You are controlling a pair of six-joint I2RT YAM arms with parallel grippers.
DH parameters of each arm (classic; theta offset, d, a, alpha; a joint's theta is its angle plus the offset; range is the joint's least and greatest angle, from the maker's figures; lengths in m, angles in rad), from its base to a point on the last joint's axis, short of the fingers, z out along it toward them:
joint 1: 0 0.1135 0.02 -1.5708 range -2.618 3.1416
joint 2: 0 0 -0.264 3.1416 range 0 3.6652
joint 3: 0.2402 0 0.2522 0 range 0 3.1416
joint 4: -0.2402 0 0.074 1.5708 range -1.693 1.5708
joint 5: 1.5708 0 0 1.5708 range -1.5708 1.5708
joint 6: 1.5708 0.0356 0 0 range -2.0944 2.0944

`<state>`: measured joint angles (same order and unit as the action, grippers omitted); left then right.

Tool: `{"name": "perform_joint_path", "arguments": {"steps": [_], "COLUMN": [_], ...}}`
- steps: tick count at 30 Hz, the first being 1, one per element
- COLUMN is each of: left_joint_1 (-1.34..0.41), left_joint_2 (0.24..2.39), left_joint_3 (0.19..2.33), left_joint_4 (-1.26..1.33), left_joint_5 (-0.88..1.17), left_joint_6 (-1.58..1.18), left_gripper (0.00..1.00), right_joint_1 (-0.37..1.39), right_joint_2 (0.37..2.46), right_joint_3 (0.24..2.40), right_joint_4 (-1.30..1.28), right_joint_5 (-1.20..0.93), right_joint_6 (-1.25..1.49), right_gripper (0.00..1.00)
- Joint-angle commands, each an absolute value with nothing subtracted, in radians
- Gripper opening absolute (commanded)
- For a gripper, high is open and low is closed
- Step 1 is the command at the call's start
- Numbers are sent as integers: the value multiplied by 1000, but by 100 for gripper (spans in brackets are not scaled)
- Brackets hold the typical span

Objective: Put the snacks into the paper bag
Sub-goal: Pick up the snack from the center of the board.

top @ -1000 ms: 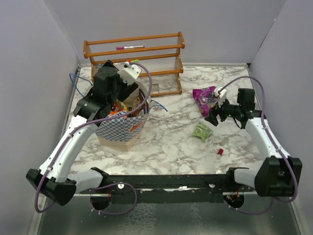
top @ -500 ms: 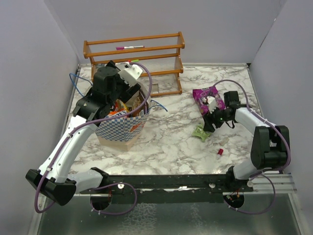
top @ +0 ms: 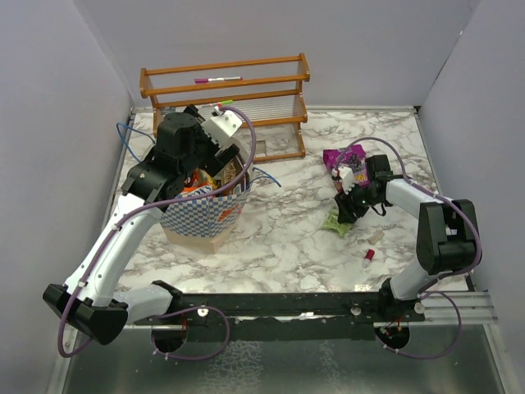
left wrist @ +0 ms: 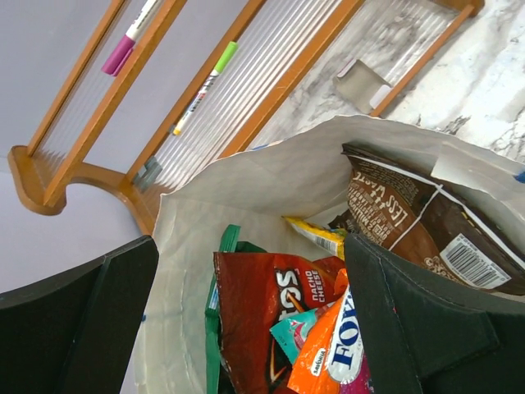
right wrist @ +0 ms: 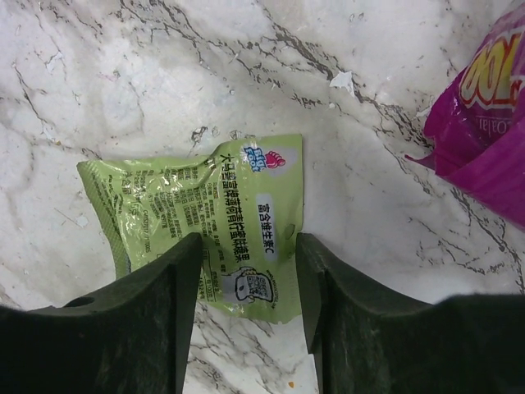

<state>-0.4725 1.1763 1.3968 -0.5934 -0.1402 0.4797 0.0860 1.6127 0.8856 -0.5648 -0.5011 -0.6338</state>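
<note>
The blue-and-white checkered paper bag point(top: 205, 215) stands at the left and holds several snacks: red Doritos point(left wrist: 262, 304), a green bag point(left wrist: 215, 328), a brown bag point(left wrist: 402, 213), and teal point(left wrist: 291, 332) and orange point(left wrist: 328, 345) packs. My left gripper point(top: 215, 156) hovers over the bag's mouth, wide open with nothing in it point(left wrist: 250, 271). A small light-green packet point(right wrist: 205, 205) lies flat on the marble. My right gripper point(right wrist: 248, 271) is down over it, its jaws apart and straddling the packet's near right end point(top: 334, 222). A magenta packet point(top: 336, 156) lies just behind.
A wooden rack point(top: 225, 90) with markers on it stands at the back behind the bag. A tiny red-pink cap point(top: 369, 256) lies near the front right. Blue string handles point(top: 123, 135) stick out from the bag. Grey walls close in both sides.
My right arm swung left and down over the light-green packet, and its jaws narrowed around it. The left arm stayed over the bag, open.
</note>
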Motion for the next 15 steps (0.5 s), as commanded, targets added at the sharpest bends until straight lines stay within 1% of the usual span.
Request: {"name": "perform_joint_path", "arguments": {"steps": [1, 12, 15], "left_joint_1": [-473, -489, -493], "left_joint_2": [1157, 1177, 1187], "left_joint_3": [1423, 1485, 1516], "left_joint_4": [-594, -605, -609], "left_joint_5": [-53, 37, 72], "left_joint_6": [462, 439, 419], "left_gripper": [99, 99, 99], "right_joint_1": [93, 94, 94], "right_joint_2": [1643, 1615, 1598], "right_joint_3": [872, 913, 942], "right_joint_4": [-544, -597, -622], "right_joint_5": [-443, -479, -491], "right_joint_6": [-656, -664, -663], "right_gripper": [44, 10, 3]}}
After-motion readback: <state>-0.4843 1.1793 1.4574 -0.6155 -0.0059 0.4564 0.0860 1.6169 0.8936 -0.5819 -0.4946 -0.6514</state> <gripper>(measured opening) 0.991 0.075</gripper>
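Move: Just back of the right hand's open fingers, which are already down at the board, the green snack has its middle about 2 cm back and 1 cm left, level in height. The purple snack lies roughly 11 cm ahead and 1 cm right; the small red piece is some 9 cm back and 5 cm right. From the left hand, the green snack is about 31 cm right, 8 cm back and 30 cm lower. Closing from about half open to nearly shut, the right hand's fingers pinch the forward part of the green snack while that hand stays in place at board level, without turning. Above the paper bag the open left hand goes about 3 cm right and slightly back, rising 2 cm late on and turning a few degrees clockwise. ##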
